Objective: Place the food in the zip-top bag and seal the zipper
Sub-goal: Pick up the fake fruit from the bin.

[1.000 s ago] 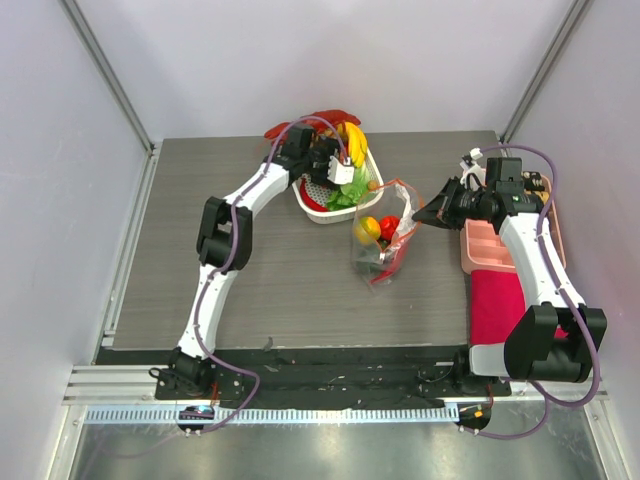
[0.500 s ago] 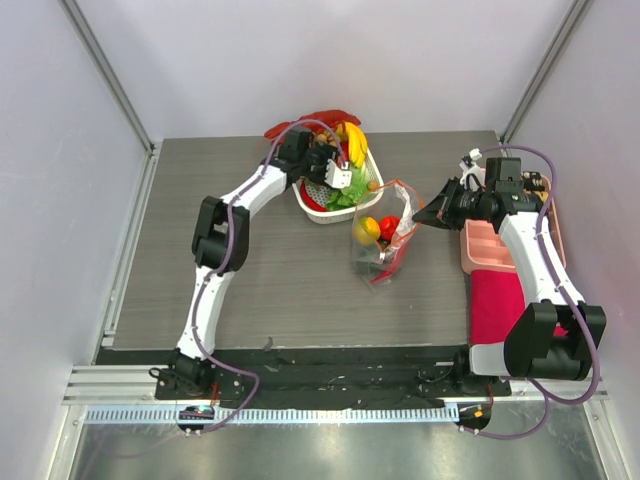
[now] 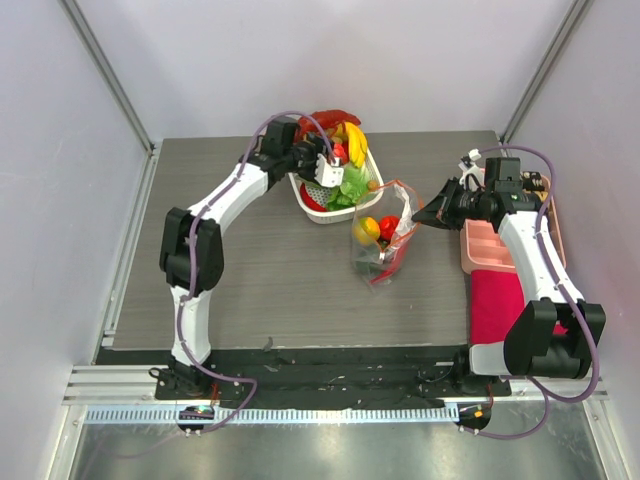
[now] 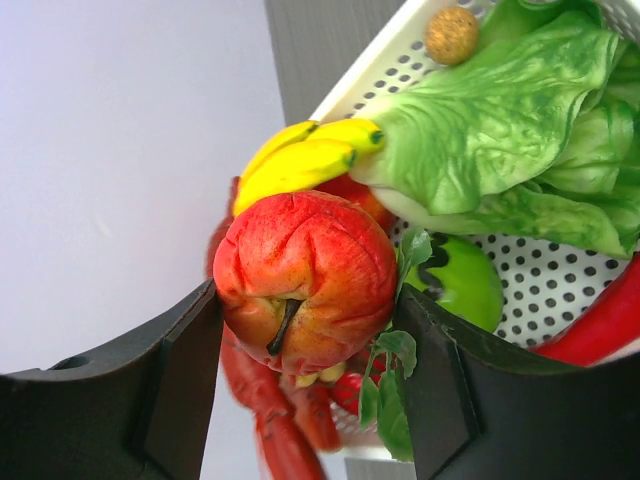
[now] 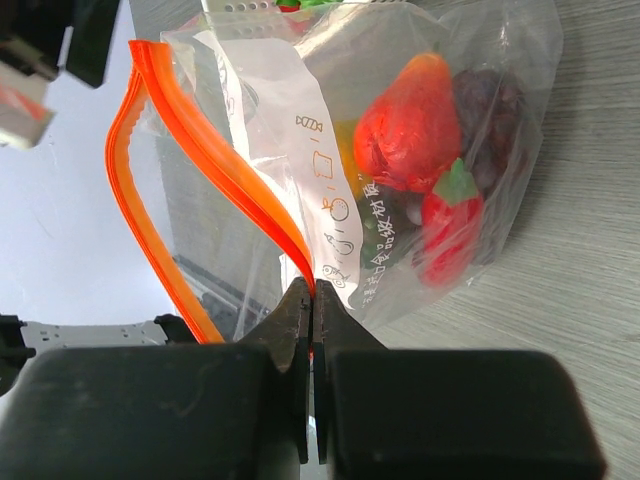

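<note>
My left gripper (image 4: 310,300) is shut on a red and yellow toy apple (image 4: 305,280), held over the white perforated basket (image 4: 570,290) at the back of the table (image 3: 250,250). More food lies in that basket: a banana (image 4: 305,160), green leaves (image 4: 500,130), a green fruit (image 4: 465,285) and a red pepper (image 4: 600,320). The clear zip-top bag (image 3: 380,245) stands mid-table with a red fruit (image 5: 410,130) and dark grapes (image 5: 490,110) inside. My right gripper (image 5: 313,300) is shut on its orange zipper (image 5: 220,170), which holds the mouth open.
A pink divided tray (image 3: 490,245) sits at the right edge of the table, with a red cloth (image 3: 495,305) in front of it. The basket (image 3: 310,205) is just behind and left of the bag. Grey walls enclose the table on three sides.
My left jaws have narrowed onto the apple and the left arm's elbow has swung out to the left. The right arm and the bag have stayed still.
</note>
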Robot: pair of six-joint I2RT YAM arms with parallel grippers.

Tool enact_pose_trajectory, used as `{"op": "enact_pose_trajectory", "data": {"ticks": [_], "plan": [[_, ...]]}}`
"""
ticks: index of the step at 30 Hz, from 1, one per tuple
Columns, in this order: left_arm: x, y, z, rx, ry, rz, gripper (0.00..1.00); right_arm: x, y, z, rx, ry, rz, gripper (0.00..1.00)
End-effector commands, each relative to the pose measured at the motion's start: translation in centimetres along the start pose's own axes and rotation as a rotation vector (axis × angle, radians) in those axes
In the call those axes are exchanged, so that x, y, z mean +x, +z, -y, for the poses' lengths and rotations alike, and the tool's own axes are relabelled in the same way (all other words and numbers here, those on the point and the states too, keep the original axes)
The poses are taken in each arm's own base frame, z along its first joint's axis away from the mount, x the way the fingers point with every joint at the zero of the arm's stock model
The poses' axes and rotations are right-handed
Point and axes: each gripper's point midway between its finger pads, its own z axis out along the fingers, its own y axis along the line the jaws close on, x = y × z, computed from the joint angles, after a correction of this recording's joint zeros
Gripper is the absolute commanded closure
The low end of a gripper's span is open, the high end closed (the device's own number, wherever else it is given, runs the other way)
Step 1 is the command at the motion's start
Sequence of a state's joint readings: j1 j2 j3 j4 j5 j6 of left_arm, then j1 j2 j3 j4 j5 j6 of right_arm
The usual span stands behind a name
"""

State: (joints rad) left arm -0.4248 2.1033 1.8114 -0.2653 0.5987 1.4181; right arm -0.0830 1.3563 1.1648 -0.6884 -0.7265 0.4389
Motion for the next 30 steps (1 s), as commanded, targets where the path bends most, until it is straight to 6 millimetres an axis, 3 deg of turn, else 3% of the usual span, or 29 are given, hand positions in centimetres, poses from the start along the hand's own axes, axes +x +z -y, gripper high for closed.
{"op": "enact_pose_trajectory", "data": {"ticks": [1,10,16,20,25,30], "plan": [[-2.3,-2.9,-2.4,-0.034,0.005,0.025,0.49,-1.2,-0.3,-0.8,-0.034,-0.051,0.033,0.99],[-3.5,-4.2,-6.2,-0.125,-0.145,0.045,0.5,-1.3,-0.1,-0.8,-0.041,-0.062,0.039,0.99],[-2.8,-3.3,-7.2,-0.171,-0.219,0.047,0.5,-1.5,0.0,-0.9,-0.044,-0.057,0.042,0.99],[-3.9,-3.9,-9.3,-0.234,-0.296,0.087,0.5,-2.0,0.1,-1.1,-0.05,-0.05,0.045,0.99],[-8.0,-5.4,-12.3,-0.291,-0.387,0.163,0.52,-2.4,0.5,-1.2,-0.063,-0.027,0.049,0.99],[-15.0,-6.8,-13.0,-0.29,-0.358,0.252,0.52,-2.4,0.7,-1.3,-0.077,-0.004,0.049,0.99]]}}
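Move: The left hand already has the red apple, held over the bin; the zip-top bag's open mouth lies about 13 cm to its right and 15 cm back, near its own height. From the same hand, the bin's lettuce is about 4 cm back, 3 cm right and 10 cm down, the bananas some 6 cm ahead, 4 cm right and 9 cm down. From the right hand, the mouth's middle is about 5 cm left and 3 cm ahead, at about its height. Keeping the red apple pinched between its fingers, the left hand climbs about 11 cm clear of the bin, and only near the top starts to swing right and slightly back, to the bag's side. Its fingertips tip up towards level as it turns, some 20 degrees or so. The right hand still pinches the bag's orange zipper edge, easing forward barely more than a centimetre. ##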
